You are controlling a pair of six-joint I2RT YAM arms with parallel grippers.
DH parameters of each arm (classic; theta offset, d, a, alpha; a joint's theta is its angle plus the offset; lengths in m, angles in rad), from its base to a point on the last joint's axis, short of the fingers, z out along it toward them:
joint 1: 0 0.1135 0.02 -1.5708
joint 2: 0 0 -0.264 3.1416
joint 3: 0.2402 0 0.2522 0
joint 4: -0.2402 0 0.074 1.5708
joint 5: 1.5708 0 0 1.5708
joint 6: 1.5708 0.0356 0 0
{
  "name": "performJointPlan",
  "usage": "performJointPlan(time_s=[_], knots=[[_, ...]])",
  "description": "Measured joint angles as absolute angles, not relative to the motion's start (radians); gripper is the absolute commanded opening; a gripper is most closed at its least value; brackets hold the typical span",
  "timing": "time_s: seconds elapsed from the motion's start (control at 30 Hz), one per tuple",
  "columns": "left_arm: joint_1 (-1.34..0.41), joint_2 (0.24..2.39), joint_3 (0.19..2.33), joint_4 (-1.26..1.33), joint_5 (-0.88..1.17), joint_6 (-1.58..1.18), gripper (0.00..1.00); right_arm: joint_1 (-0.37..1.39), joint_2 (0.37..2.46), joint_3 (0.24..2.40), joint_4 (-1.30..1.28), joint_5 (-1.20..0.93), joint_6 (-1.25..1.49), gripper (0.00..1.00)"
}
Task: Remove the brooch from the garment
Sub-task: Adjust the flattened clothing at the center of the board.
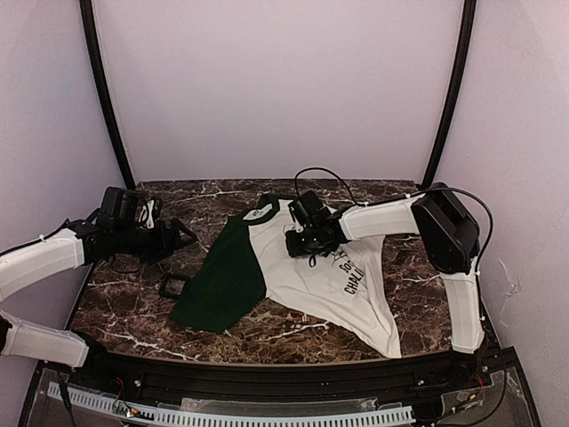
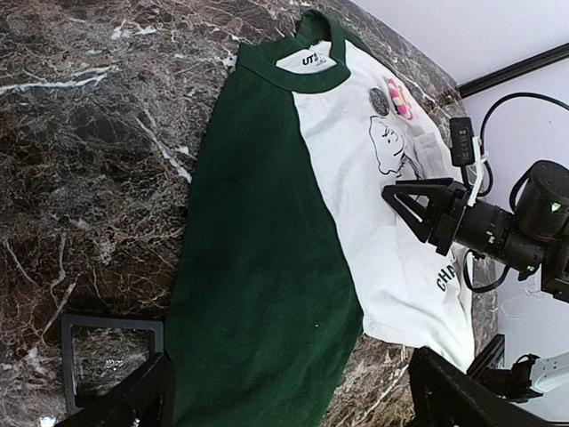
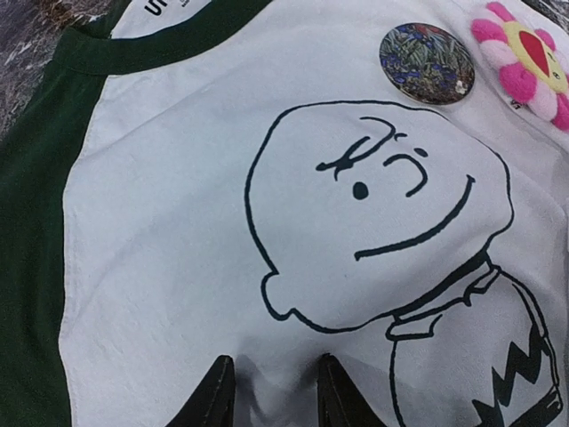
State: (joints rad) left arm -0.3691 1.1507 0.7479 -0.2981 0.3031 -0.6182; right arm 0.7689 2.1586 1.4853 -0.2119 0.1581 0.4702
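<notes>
The garment (image 1: 302, 276) lies flat on the marble table: a white T-shirt (image 3: 178, 222) with a black cartoon boy and dark green sleeves (image 2: 267, 222). The brooch (image 3: 524, 62), a pink-petalled flower with a yellow centre, is pinned high on the chest (image 2: 399, 98) beside a round dark badge (image 3: 427, 62). My right gripper (image 3: 268, 391) presses down on the white cloth below the cartoon head, its jaws drawn narrow with a fold of fabric gathered between them, well short of the brooch. My left gripper (image 1: 182, 233) hovers open, left of the green sleeve, holding nothing.
A small black square frame (image 1: 173, 285) lies on the marble by the shirt's lower left corner (image 2: 111, 351). The right arm's cable loops over the shirt's collar area (image 1: 320, 173). Purple walls close in the back and sides.
</notes>
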Motion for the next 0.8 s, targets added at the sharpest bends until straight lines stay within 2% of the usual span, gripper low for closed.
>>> performJointPlan(time_s=[0.07, 0.2, 0.23, 0.53, 0.8], knots=[[-0.369, 1.153, 0.748, -0.299, 0.3, -0.618, 0.93, 0.767, 2.168, 1.496, -0.21, 0.156, 0.472, 0.26], [-0.369, 1.153, 0.748, -0.299, 0.294, -0.618, 0.93, 0.76, 2.183, 1.512, -0.208, 0.155, 0.48, 0.03], [-0.369, 1.153, 0.748, -0.299, 0.294, -0.618, 0.93, 0.758, 2.185, 1.513, -0.208, 0.154, 0.487, 0.0], [-0.369, 1.141, 0.749, -0.318, 0.261, -0.608, 0.94, 0.747, 2.111, 1.495, -0.21, 0.11, 0.51, 0.0], [-0.369, 1.129, 0.763, -0.346, 0.225, -0.583, 0.94, 0.732, 1.725, 1.388, -0.135, 0.052, 0.549, 0.0]])
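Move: The right hand is down at the clothing, its half-open fingers over a crease in the white front just below the cartoon face, less than 1 cm beneath them. The flower brooch lies roughly 12 cm ahead and 5 cm right, the round badge about 11 cm ahead and 2 cm right, and the green collar some 12 cm ahead and 8 cm left. From the left hand the crease is about 22 cm right, 8 cm ahead and 12 cm below. Pinching the creased white front, the right hand shuts its fingers fully while easing about 1 cm forward, then lifts the cloth with quickening speed some 20 cm, nearly straight up from the table. As it rises, the wrist rolls about 20 degrees, left side up, and the fingertips swing upward a little. ##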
